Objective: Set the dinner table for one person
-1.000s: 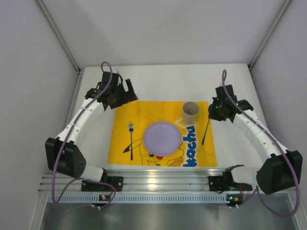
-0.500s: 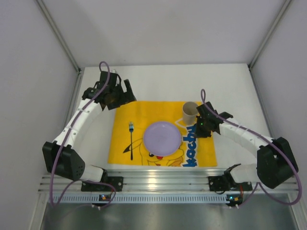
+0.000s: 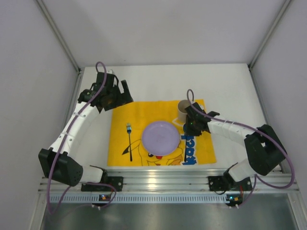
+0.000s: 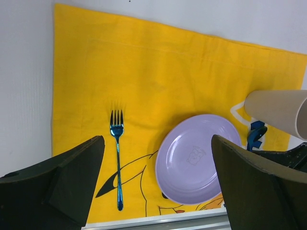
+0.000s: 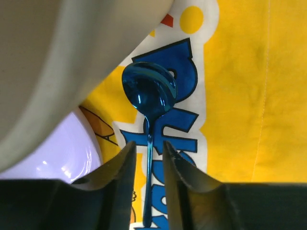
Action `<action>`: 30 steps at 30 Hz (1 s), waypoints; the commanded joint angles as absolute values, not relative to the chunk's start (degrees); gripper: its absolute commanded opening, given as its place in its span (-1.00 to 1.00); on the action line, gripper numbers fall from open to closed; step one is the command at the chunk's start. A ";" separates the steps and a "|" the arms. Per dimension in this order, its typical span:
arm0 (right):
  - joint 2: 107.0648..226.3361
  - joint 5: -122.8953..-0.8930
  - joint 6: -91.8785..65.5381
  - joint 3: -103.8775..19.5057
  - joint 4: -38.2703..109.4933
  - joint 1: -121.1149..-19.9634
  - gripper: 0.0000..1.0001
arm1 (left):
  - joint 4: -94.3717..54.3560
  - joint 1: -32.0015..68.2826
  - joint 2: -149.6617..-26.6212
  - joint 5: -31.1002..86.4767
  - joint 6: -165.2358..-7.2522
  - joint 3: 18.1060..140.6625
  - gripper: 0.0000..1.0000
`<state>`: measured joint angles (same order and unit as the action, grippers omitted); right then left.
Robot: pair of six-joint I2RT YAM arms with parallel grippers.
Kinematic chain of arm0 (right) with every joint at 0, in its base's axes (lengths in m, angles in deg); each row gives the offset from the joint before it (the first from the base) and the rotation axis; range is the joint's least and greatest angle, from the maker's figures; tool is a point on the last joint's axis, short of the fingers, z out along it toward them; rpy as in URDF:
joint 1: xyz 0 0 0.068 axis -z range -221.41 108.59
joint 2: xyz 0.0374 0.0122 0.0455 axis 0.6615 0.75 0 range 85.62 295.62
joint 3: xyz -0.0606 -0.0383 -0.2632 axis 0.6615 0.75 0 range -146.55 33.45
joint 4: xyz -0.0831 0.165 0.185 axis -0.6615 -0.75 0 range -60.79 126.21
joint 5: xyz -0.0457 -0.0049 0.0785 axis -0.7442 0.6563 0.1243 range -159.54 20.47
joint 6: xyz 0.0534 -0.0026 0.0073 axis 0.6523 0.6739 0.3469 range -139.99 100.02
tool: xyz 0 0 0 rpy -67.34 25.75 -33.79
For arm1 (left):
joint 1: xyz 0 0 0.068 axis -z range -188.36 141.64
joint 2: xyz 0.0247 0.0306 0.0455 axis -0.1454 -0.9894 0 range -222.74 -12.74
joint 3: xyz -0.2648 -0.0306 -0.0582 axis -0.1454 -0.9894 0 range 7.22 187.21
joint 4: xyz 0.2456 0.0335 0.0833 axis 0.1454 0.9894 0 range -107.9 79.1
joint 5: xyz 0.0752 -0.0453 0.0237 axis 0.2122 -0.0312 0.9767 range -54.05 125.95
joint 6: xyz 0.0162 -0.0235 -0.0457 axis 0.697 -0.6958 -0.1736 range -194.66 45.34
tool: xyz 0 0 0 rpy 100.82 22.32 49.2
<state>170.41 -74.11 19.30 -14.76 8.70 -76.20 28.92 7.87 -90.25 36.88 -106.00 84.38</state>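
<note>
On the white dinner table [image 3: 158, 79] lies a yellow cartoon mat [image 3: 141, 112]. A lilac plate [image 3: 162, 138] sits at its middle, with a blue fork [image 3: 129, 141] to its left. Right of the plate a blue spoon [image 3: 185, 149] lies flat, bowl toward a tan cup [image 3: 183, 110]. My right gripper [image 3: 192, 127] hovers over the spoon beside the cup. In the right wrist view its fingers [image 5: 123, 175] stand slightly apart, open, either side of the spoon [image 5: 149, 88] handle without pinching it. My left gripper [image 3: 116, 96] is wide open and empty, beyond the mat's far-left corner.
The left wrist view looks down on the fork [image 4: 117, 158], plate [image 4: 196, 165] and cup [image 4: 278, 108]. A ribbed aluminium rail [image 3: 158, 179] runs along the near edge. Grey walls close in both sides, and bare table surface stretches behind the mat.
My right arm swung left, carrying the spoon from the mat's right side to just right of the plate. Its jaws then parted, and the spoon rests on the mat. The left arm barely shifted.
</note>
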 commanded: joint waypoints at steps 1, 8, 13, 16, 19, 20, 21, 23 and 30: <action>171.32 -74.63 18.86 -16.56 5.55 -77.97 -0.21 | 29.03 7.99 -89.55 37.44 -105.07 86.93 0.97; 168.24 -79.81 18.25 -19.37 0.36 -78.15 0.15 | 28.33 7.99 -90.96 36.39 -105.16 87.46 0.96; 161.93 -84.03 17.90 -23.23 -5.53 -78.06 0.24 | 27.98 7.99 -91.75 37.09 -104.46 87.99 0.97; 157.45 -86.32 16.84 -24.64 -8.17 -77.54 0.34 | 27.80 7.99 -92.27 37.71 -104.28 87.90 0.96; 153.23 -86.59 14.91 -26.22 -9.05 -76.48 0.46 | 27.01 7.99 -92.36 37.36 -104.54 87.20 0.96; 152.25 -86.32 14.12 -26.75 -8.97 -76.22 0.47 | 26.83 7.99 -92.45 37.18 -104.63 86.93 0.97; 151.37 -86.32 12.29 -27.45 -8.88 -76.04 0.47 | 26.57 7.99 -92.54 37.09 -104.81 86.58 0.96; 148.82 -85.89 9.13 -30.17 -8.53 -76.04 0.50 | 26.22 7.99 -92.28 36.83 -105.34 86.14 0.97; 139.42 -82.37 4.53 -32.48 -1.94 -76.57 0.99 | 26.04 7.99 -89.29 36.21 -104.37 83.07 0.97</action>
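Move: The right hand is low over the mat, its slightly parted fingertips either side of the spoon's handle. The spoon's middle is about 4 cm back from it and 1 cm below. The cup stands some 9 cm ahead and 1 cm left; the plate's middle is about 11 cm left and 2 cm back. From the left hand, the spoon lies roughly 25 cm right, 12 cm back and 20 cm below. Already loose around the spoon's handle, the right hand's fingers spread from a small gap to wide open. The hand first edges a couple of centimetres right, staying low, then climbs away from the spoon and mat, about 21 cm in all and still rising. On the way up the fingers swing forward and upward some 30 degrees. ##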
